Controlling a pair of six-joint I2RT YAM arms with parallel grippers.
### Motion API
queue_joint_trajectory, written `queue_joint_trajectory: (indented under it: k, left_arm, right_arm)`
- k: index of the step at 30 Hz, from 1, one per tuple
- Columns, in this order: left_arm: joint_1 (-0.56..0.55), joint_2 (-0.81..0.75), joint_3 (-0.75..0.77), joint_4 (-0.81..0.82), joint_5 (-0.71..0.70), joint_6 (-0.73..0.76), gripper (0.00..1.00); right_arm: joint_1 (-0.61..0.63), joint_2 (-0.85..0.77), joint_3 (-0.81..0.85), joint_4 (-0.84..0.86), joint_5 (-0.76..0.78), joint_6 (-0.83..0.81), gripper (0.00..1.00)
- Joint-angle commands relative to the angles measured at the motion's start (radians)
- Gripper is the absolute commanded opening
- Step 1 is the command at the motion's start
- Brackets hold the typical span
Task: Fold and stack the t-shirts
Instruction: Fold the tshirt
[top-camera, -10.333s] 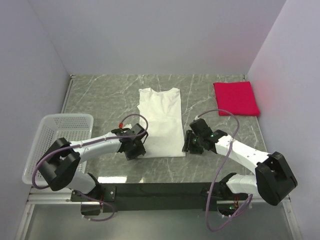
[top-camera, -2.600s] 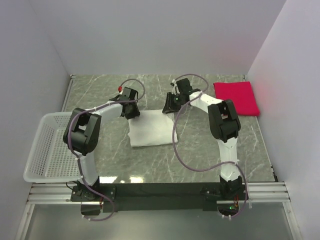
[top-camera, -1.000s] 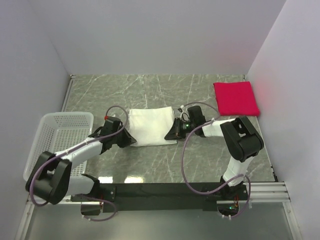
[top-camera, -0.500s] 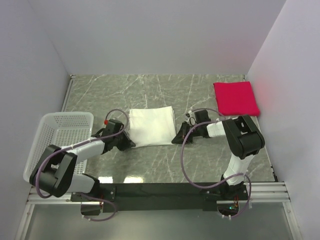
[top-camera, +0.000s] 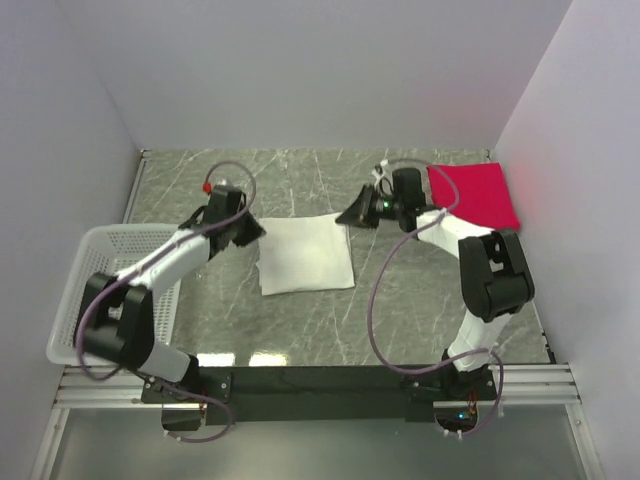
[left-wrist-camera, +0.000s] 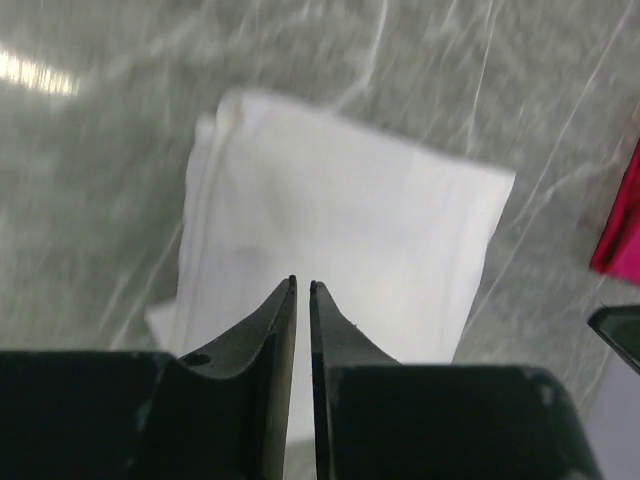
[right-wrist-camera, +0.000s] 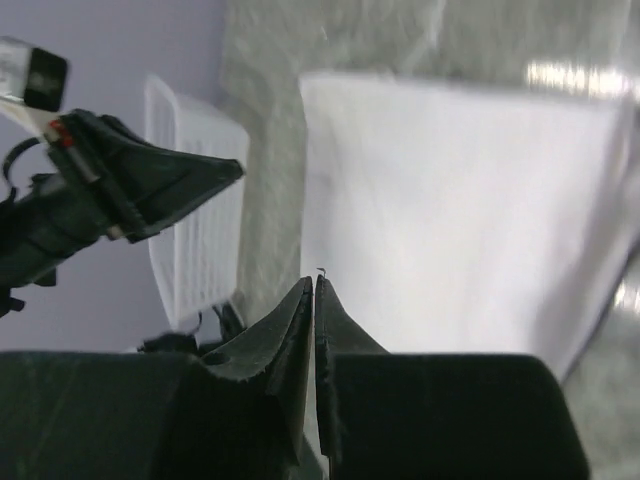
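The white t-shirt (top-camera: 305, 255) lies folded into a rectangle in the middle of the table; it also shows in the left wrist view (left-wrist-camera: 340, 230) and the right wrist view (right-wrist-camera: 460, 200). The red t-shirt (top-camera: 472, 195) lies folded square at the far right, its edge showing in the left wrist view (left-wrist-camera: 620, 220). My left gripper (top-camera: 248, 232) is shut and empty above the white shirt's far left corner (left-wrist-camera: 301, 286). My right gripper (top-camera: 352, 215) is shut and empty above its far right corner (right-wrist-camera: 315, 282). The cloth lies flat beyond both sets of tips.
A white mesh basket (top-camera: 110, 290) stands at the table's left edge, also in the right wrist view (right-wrist-camera: 190, 230). The left arm's gripper (right-wrist-camera: 130, 180) shows in the right wrist view. Grey walls close in the table on three sides.
The white shirt went from spread flat to a folded rectangle. In the last half second both grippers moved from the shirt's near sides up to its far corners; the shirt stayed put.
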Motion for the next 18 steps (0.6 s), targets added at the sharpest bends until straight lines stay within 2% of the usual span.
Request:
queue_joint_trajectory:
  k: [1, 5, 9, 15, 18]
  left_arm:
    - [0.047, 0.159, 0.158, 0.048, 0.019, 0.094, 0.16]
    - [0.08, 0.345, 0.29, 0.047, 0.038, 0.125, 0.15]
    - [0.108, 0.483, 0.339, 0.06, 0.053, 0.121, 0.14]
    - [0.116, 0.555, 0.315, 0.084, 0.073, 0.09, 0.13]
    - [0.117, 0.534, 0.306, 0.073, 0.058, 0.094, 0.14]
  right_arm:
    - [-0.01, 0.107, 0.127, 0.096, 0.025, 0.066, 0.11]
    - [-0.022, 0.282, 0.277, 0.122, 0.019, 0.114, 0.11]
    - [-0.04, 0.385, 0.296, 0.163, 0.042, 0.144, 0.11]
    - [-0.096, 0.451, 0.206, 0.274, 0.07, 0.207, 0.11]
    - [-0.11, 0.442, 0.202, 0.245, 0.074, 0.163, 0.11]
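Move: Out beyond the left hand, about 10 cm ahead, 1 cm to its left and 9 cm below, lies the folded white shirt's far left corner. The shirt's middle is about 3 cm back and 12 cm to the right, the white basket some 14 cm back and 36 cm left. From the right hand, the shirt's far right corner is about 9 cm ahead, 2 cm right, 11 cm lower; the red shirt lies roughly 15 cm ahead, 40 cm right. Reaching forward together over the white shirt, both hands travel some 10 cm out, then sink 8 to 10 cm onto its two far corners, the right hand rising slightly first and finishing 2 cm farther right. The right wrist tips down and turns clockwise about 10 degrees. Fingers stay nearly shut, the tips arriving at the cloth and seeming to touch it. ##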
